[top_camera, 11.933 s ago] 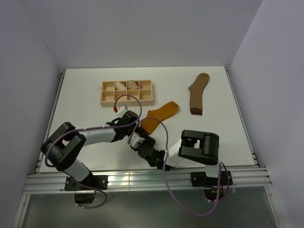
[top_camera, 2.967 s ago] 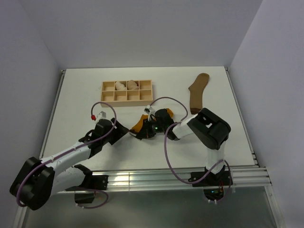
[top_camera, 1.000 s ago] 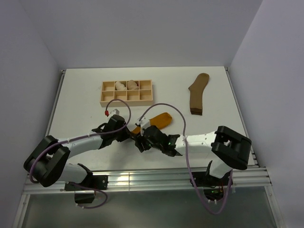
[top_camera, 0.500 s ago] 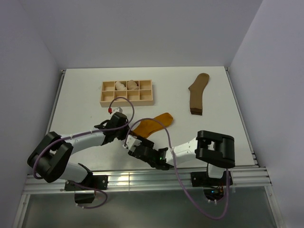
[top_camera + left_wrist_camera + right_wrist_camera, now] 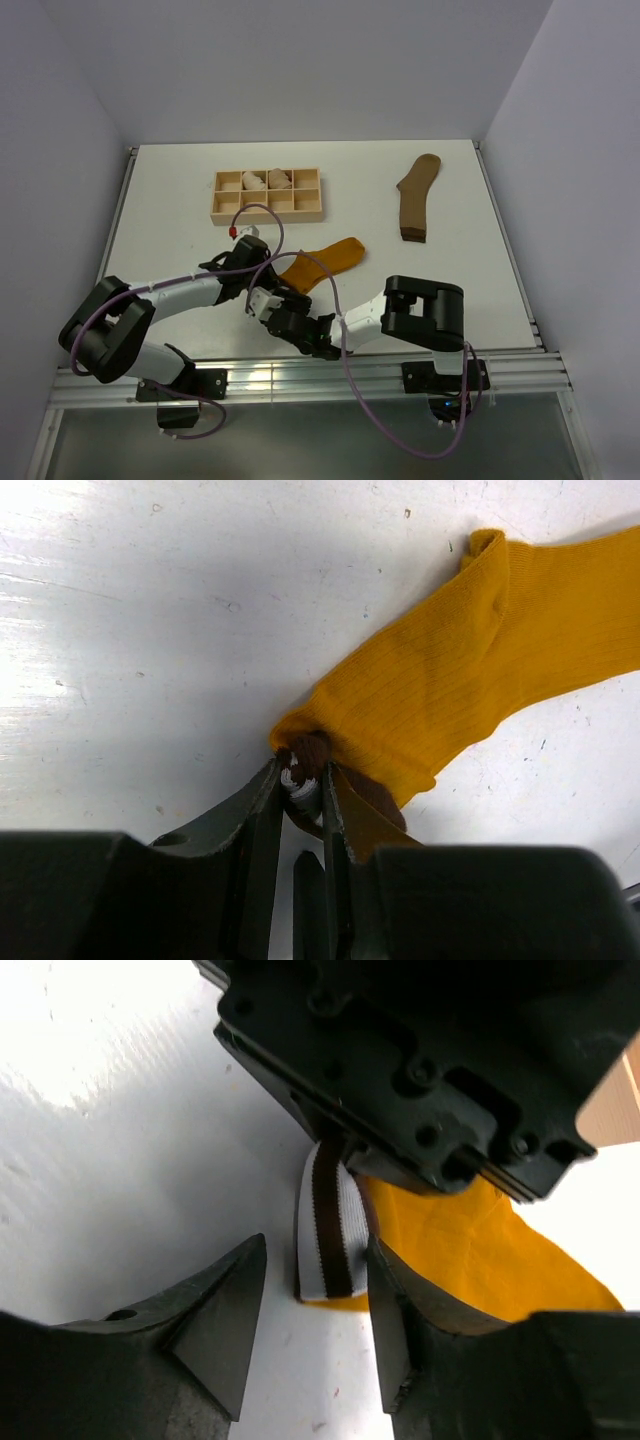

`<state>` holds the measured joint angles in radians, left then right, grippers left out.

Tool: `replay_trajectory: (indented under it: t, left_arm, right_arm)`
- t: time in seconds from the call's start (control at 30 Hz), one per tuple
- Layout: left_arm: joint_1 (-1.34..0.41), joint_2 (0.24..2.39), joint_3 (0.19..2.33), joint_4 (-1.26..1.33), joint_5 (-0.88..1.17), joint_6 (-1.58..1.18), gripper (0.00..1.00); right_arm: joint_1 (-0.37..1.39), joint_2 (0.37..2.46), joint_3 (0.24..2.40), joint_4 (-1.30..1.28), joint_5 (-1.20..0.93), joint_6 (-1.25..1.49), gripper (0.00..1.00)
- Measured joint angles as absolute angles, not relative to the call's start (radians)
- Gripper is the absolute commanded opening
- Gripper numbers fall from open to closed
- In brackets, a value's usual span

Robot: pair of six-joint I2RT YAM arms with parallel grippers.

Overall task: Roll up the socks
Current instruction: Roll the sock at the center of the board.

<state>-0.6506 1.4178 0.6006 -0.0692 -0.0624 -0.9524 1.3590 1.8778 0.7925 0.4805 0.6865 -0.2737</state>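
The mustard-orange sock (image 5: 325,260) lies flat near the table's middle, its striped cuff (image 5: 303,778) folded up and pinched by my left gripper (image 5: 301,772), which is shut on it. In the top view the left gripper (image 5: 268,277) sits at the sock's near-left end. My right gripper (image 5: 262,300) comes in low from the front. Its jaws (image 5: 313,1255) stand open on either side of the white-and-brown cuff (image 5: 330,1225), the right finger close to it, the left finger apart. The olive-brown sock (image 5: 415,195) lies flat at the back right, far from both grippers.
A wooden compartment tray (image 5: 265,214) stands at the back left with two pale rolled bundles (image 5: 265,181) in its far row. The metal rail (image 5: 300,372) runs along the near table edge, just in front of my right forearm.
My right gripper has slid left along the near edge to the cuff, and its jaws are open about as wide as before. The left gripper keeps its hold in the same place.
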Motion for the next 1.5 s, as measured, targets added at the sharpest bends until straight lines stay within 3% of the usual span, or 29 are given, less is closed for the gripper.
replay_trajectory:
  t: [0.07, 0.1, 0.2, 0.4, 0.53, 0.67, 0.77, 1.17, 1.5]
  left_arm:
    - [-0.651, 1.418, 0.601, -0.069, -0.06, -0.95, 0.26]
    - [-0.651, 1.418, 0.601, -0.069, -0.059, -0.95, 0.26]
    - [-0.651, 1.418, 0.601, -0.07, -0.057, -0.947, 0.29]
    - [-0.648, 1.411, 0.601, -0.077, -0.057, -0.95, 0.4]
    - [-0.635, 1.387, 0.599, -0.089, -0.057, -0.963, 0.54]
    - [-0.608, 1.335, 0.575, -0.091, -0.063, -0.992, 0.73]
    - [-0.585, 1.277, 0.545, -0.096, -0.086, -1.021, 0.78]
    - [-0.503, 1.034, 0.404, -0.071, -0.129, -1.093, 0.8]
    - [-0.504, 1.027, 0.344, 0.028, -0.067, -1.095, 0.76]
  right_arm:
    - [1.359, 1.888, 0.8, 0.485, 0.688, -0.278, 0.42]
    - [1.359, 1.896, 0.803, 0.485, 0.69, -0.278, 0.33]
    - [1.359, 1.913, 0.813, 0.478, 0.697, -0.273, 0.18]
    - [1.353, 1.911, 0.82, 0.464, 0.703, -0.222, 0.0]
    - [1.332, 1.894, 0.819, 0.452, 0.667, -0.168, 0.0]
    - [1.304, 1.875, 0.818, 0.439, 0.612, -0.115, 0.0]
    - [1.281, 1.857, 0.815, 0.425, 0.562, -0.075, 0.0]
    - [1.071, 1.741, 0.773, 0.358, 0.133, 0.188, 0.0]
    - [0.911, 1.736, 0.73, 0.412, -0.203, 0.43, 0.0]
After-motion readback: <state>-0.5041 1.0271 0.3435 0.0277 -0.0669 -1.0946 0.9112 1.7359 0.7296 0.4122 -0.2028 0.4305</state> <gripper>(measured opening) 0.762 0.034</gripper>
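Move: The orange sock's rolled striped cuff lies between the two hands: its middle is roughly 2 cm ahead and 2 cm left of the right hand, a centimetre lower, with that hand's open fingers already astride its near end. From the left hand, which still pinches the far end, it is about 2 cm back and 3 cm right. The orange foot lies some 10 cm ahead and 10 cm right of the right hand; the tray is about 22 cm ahead of the left hand, 2 cm left. The right fingers shut on the near end of the striped cuff, settling slightly lower. The left fingers then open, let go of the far end and draw off about 5 cm to the left and 4 cm up. Keeping its pinch, the right hand rolls the wrist some 60 degrees, mostly about its own fingers, turning the cuff over towards the foot while creeping 1–2 cm forward. ##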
